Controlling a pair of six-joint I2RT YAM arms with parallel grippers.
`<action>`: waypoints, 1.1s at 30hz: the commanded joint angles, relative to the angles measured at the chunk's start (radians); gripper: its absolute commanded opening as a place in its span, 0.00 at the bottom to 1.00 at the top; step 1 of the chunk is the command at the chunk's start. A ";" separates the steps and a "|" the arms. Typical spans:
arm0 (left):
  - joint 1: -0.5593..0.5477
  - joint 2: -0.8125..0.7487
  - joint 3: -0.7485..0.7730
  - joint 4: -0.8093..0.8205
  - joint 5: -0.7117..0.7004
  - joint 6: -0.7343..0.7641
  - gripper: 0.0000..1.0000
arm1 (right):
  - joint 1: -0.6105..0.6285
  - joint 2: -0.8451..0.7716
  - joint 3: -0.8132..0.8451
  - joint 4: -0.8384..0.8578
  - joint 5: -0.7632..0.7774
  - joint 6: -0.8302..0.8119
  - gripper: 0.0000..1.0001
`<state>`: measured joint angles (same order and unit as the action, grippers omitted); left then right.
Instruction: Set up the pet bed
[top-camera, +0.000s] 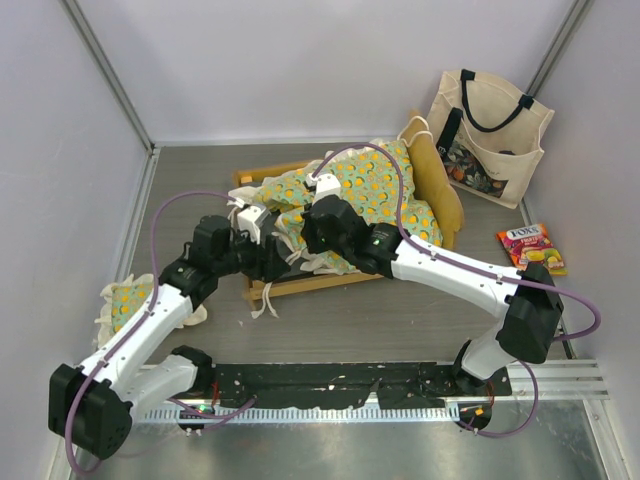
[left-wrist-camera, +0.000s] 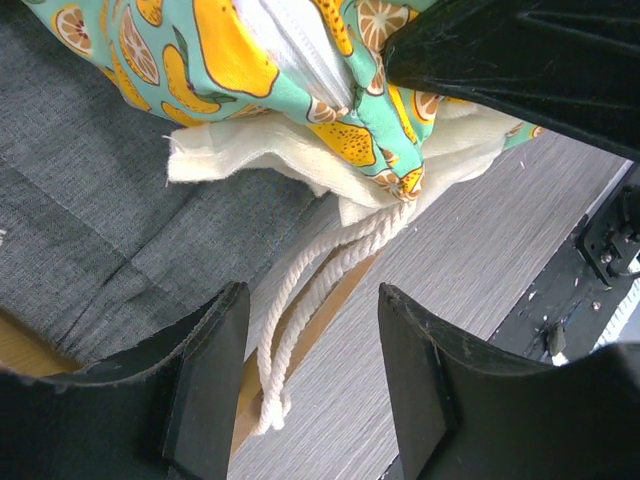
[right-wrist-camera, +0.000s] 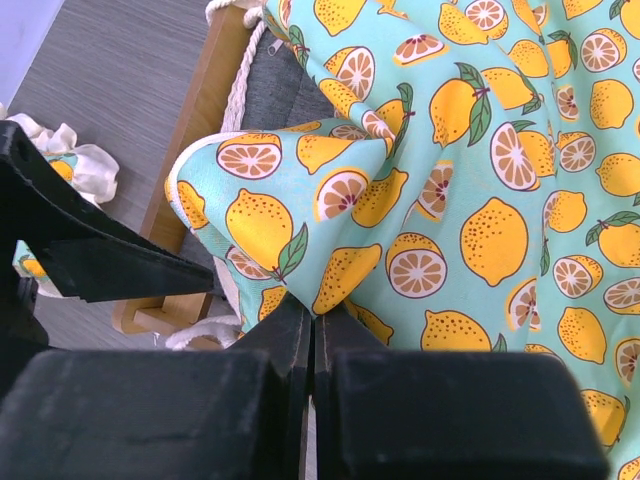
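The pet bed's light-wood frame (top-camera: 443, 190) stands mid-table with its curved headboard to the right. Its green citrus-print mattress cushion (top-camera: 370, 190) lies bunched on the grey base (left-wrist-camera: 90, 200). My right gripper (right-wrist-camera: 318, 315) is shut on a fold of the cushion (right-wrist-camera: 450, 180) near the bed's front left. My left gripper (left-wrist-camera: 312, 370) hangs open over the front rail (left-wrist-camera: 345, 290). The cushion's white rope ties (left-wrist-camera: 300, 300) dangle between its fingers (left-wrist-camera: 205, 380) without touching them. In the top view both grippers meet at the front-left corner, left (top-camera: 280, 258) and right (top-camera: 300, 235).
A small matching ruffled pillow (top-camera: 130, 298) lies on the table left of the bed, beside my left arm. A cream tote bag (top-camera: 487, 130) leans at the back right, and a candy packet (top-camera: 532, 248) lies at the right. The black mounting rail (top-camera: 330, 385) runs along the near edge.
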<state>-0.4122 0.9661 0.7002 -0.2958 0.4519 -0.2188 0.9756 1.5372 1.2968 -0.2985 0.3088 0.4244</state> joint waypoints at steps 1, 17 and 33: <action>-0.014 0.029 0.016 0.007 -0.018 0.029 0.55 | -0.006 -0.045 0.019 0.058 -0.005 0.011 0.01; -0.023 -0.032 0.039 -0.038 0.008 0.001 0.00 | -0.017 -0.058 0.004 0.061 -0.017 0.019 0.01; -0.036 0.013 0.337 -0.250 -0.076 0.252 0.00 | -0.015 -0.129 -0.022 0.055 -0.028 0.050 0.01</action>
<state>-0.4347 0.9516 0.9897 -0.5068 0.3908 -0.0650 0.9646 1.4780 1.2732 -0.2855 0.2798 0.4549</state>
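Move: The left hand's open fingers are already around the white cord, which lies about 2 cm below the hand point, neither ahead nor to either side. The lemon cover's corner, bunched in the right fingers, is some 5 cm ahead, 5 cm right and 2 cm above; the wooden frame's front-left corner is about 7 cm left, level fore and aft, 10 cm down. From the right hand the cord lies roughly 5 cm back, 6 cm left and 5 cm lower. Pinching the white cord is the left hand's job: it dips about 2 cm onto it, shuts its fingers right up, then draws the cord upward some 10 cm, away from the frame, speeding up as it climbs while the fingers tip up about 15 degrees. The right hand keeps its pinch on the cover's corner, only creeping up a little near the end. ##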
